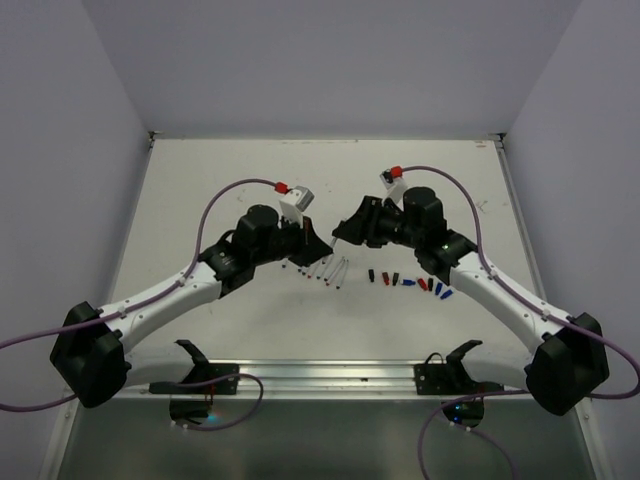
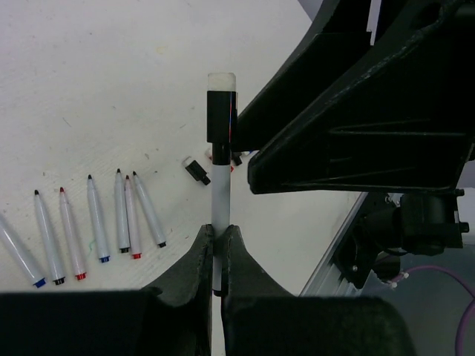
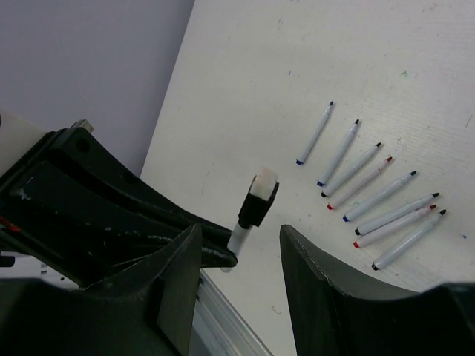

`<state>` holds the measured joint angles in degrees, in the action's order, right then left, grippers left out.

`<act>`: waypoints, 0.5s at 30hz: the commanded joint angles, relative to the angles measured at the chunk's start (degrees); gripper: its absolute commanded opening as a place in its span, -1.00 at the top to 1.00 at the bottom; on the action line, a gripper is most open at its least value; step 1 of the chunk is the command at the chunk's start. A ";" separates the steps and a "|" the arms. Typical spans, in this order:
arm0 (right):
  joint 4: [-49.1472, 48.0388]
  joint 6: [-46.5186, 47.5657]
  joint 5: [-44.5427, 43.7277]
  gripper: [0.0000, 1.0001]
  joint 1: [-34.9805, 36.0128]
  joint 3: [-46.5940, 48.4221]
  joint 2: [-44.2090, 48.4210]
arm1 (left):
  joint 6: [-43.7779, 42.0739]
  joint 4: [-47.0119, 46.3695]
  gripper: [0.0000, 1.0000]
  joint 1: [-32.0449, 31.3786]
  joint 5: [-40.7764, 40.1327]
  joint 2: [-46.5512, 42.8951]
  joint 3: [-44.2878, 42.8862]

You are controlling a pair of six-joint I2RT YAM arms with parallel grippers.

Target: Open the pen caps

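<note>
My left gripper point(image 2: 218, 231) is shut on the lower barrel of a white pen point(image 2: 220, 189). The pen stands up out of the jaws with its black cap point(image 2: 221, 115), white-ended, still on. My right gripper point(image 3: 240, 231) is open. Its fingertips are just short of that cap point(image 3: 260, 199), one to each side, touching nothing. In the top view the two grippers, left point(image 1: 318, 246) and right point(image 1: 341, 232), meet above the table's middle. Several uncapped pens point(image 1: 330, 268) point(image 2: 96, 222) point(image 3: 371, 189) lie in a row. Several loose pen caps point(image 1: 412, 283) in black, red and blue lie to their right.
One loose black cap point(image 2: 197, 169) lies on the table beyond the held pen. An aluminium rail point(image 1: 320, 375) runs along the near table edge. Purple cables point(image 1: 215, 205) arc over both arms. Grey walls close in the table at the back and both sides.
</note>
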<state>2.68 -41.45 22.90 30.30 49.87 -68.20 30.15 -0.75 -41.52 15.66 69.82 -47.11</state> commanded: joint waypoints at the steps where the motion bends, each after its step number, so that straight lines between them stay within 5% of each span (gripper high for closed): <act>1: -2.06 -0.65 -3.82 0.00 1.42 3.57 -1.14 | -1.50 -2.50 1.00 -1.28 -0.28 -1.09 -0.08; 8: -2.41 -1.88 -6.55 0.03 2.65 4.10 -4.30 | -1.06 -2.67 1.00 -2.51 -0.37 -1.36 0.53; 15: -1.97 -1.53 -10.68 0.67 5.29 5.94 -6.94 | -0.80 -2.50 1.00 -3.66 -0.89 -1.44 -0.52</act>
<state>2.09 -43.51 15.75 34.48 52.93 -74.81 30.15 -0.34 -44.51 14.52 69.84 -46.98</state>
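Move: The left hand holds a capped pen upright; the pen cap is about 5 cm above that hand's point, 2 cm to its right and 1 cm farther out. From the right hand, the cap lies roughly 3 cm ahead, 3 cm left and 1 cm lower. On the table some 21 cm below the right hand, the row of uncapped pens centres 1 cm ahead and 5 cm left, and the nearest removed cap is 8 cm right and 2 cm back. Leftward, down and forward, about 3.5 cm in all, the right hand slides its half-open fingers around the pen cap, then closes them to pinch it, mostly near the end. The left hand keeps its shut grip on the lower end of the pen and eases it a little over 1 cm back and about 1 cm to the right, towards the right hand. ##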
